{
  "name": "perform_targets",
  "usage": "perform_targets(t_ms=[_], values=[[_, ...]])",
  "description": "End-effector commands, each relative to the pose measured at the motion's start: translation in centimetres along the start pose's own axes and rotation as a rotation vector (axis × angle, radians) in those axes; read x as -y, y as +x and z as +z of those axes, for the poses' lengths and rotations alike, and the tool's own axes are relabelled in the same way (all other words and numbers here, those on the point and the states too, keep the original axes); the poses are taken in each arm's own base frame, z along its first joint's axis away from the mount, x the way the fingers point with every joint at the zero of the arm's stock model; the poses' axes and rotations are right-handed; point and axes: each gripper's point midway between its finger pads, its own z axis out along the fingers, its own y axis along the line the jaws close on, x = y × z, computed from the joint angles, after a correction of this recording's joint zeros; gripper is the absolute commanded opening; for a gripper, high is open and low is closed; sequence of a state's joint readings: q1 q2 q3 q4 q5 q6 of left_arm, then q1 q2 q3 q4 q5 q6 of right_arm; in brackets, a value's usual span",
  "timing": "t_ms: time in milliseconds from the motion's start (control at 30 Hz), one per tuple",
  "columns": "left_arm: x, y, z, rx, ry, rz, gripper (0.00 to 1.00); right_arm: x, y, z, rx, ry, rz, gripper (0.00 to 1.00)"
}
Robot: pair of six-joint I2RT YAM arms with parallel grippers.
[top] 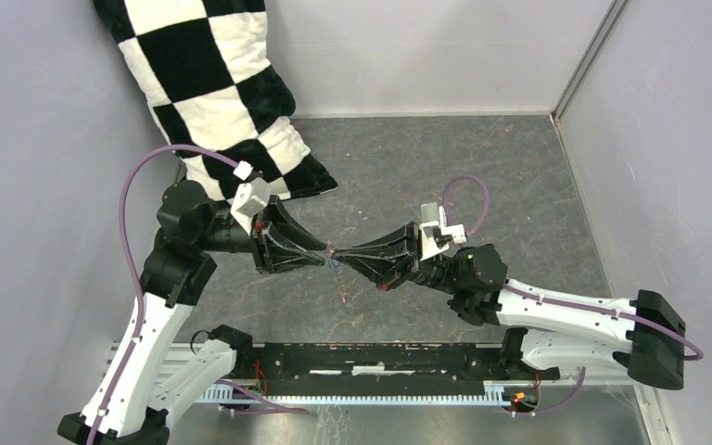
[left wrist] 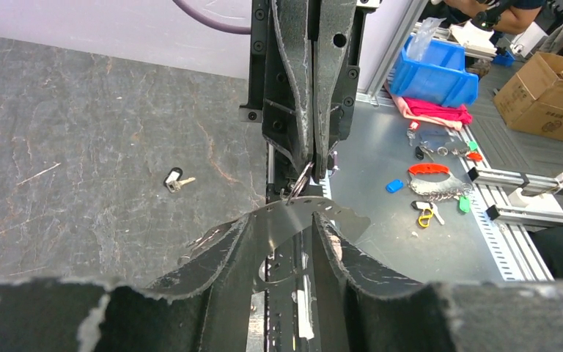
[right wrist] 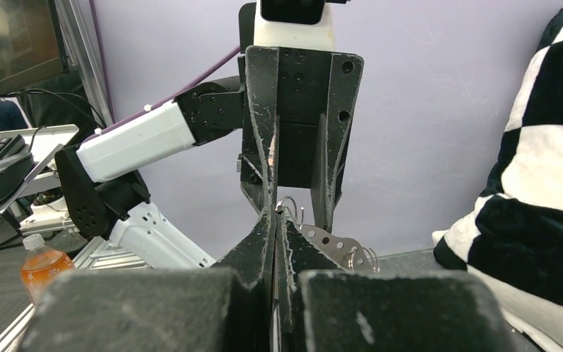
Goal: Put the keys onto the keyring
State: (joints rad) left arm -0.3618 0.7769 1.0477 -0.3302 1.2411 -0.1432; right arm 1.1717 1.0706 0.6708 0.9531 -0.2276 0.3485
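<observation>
My two grippers meet tip to tip above the middle of the table. The right gripper [top: 340,250] [right wrist: 275,214] is shut on a thin wire loop, the keyring [right wrist: 290,203] [left wrist: 300,179]. A flat grey metal plate [left wrist: 293,220] [right wrist: 331,242] with a row of holes and small rings hangs at that loop. It lies across the gap between the fingers of my left gripper [top: 324,252] [left wrist: 282,224], whose jaws stand apart. I cannot tell whether they pinch it. One of the keys [left wrist: 174,180], with a dark and white head, lies on the table beyond the grippers.
A black-and-white checked pillow [top: 213,83] leans in the far left corner, close behind the left arm. Grey walls close in three sides. A black rail [top: 371,357] runs along the near edge. Off the table are a blue bin [left wrist: 440,70] and several coloured tags [left wrist: 432,187].
</observation>
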Motion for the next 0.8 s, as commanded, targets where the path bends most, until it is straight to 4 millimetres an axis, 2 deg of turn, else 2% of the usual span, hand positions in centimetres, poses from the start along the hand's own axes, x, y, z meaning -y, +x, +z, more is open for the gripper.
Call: perform_targets(t_ms=[0,233,433,533,667,700,767], values=[[1.3,-0.8,0.0,0.012,0.052,0.004,0.4,-1.1,-2.6,0.9,0.095,-0.046,-0.018,0.01],[1.6,-0.9,0.0,0.008,0.074,0.004,0.37,-1.1,-2.1,1.4,0.076,-0.049,-0.032,0.01],[1.9,-0.9,-0.1,0.008,0.084,0.018,0.31,-1.0,-1.6,1.8,0.056,-0.051,-0.035,0.01],[1.9,-0.9,-0.1,0.007,0.086,0.019,0.25,-1.0,-1.4,2.0,0.047,-0.049,-0.03,0.01],[2.0,-0.9,-0.1,0.008,0.088,0.03,0.12,-0.8,-1.3,1.9,0.032,-0.039,-0.037,0.01],[2.0,-0.8,-0.2,0.007,0.085,0.034,0.12,-0.7,-1.3,1.9,0.028,-0.033,-0.041,0.01],[1.8,-0.5,-0.2,0.001,0.074,0.039,0.2,-0.6,-1.3,1.8,0.022,-0.025,-0.047,0.01]])
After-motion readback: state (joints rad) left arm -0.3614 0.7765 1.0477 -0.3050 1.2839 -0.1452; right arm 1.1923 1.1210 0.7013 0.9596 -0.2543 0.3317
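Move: The split ring is still pinched at the right hand's tips, about 1 cm to that hand's left. It lies some 2 cm to the right of the left hand's half-open fingers, level with them and neither ahead nor back. From the left hand, the thin metal plate hangs roughly 6 cm lower, about 3 cm to the right and 1 cm farther out. Leftward by about 1.5 cm, the shut right hand eases the ring it still pinches towards the left fingertips, drifting slightly back. The left hand stays nearly in place, shifting back barely half a centimetre, and closes its fingers from under half open to nearly shut around the near edge of the ring; the wrists hardly turn. ##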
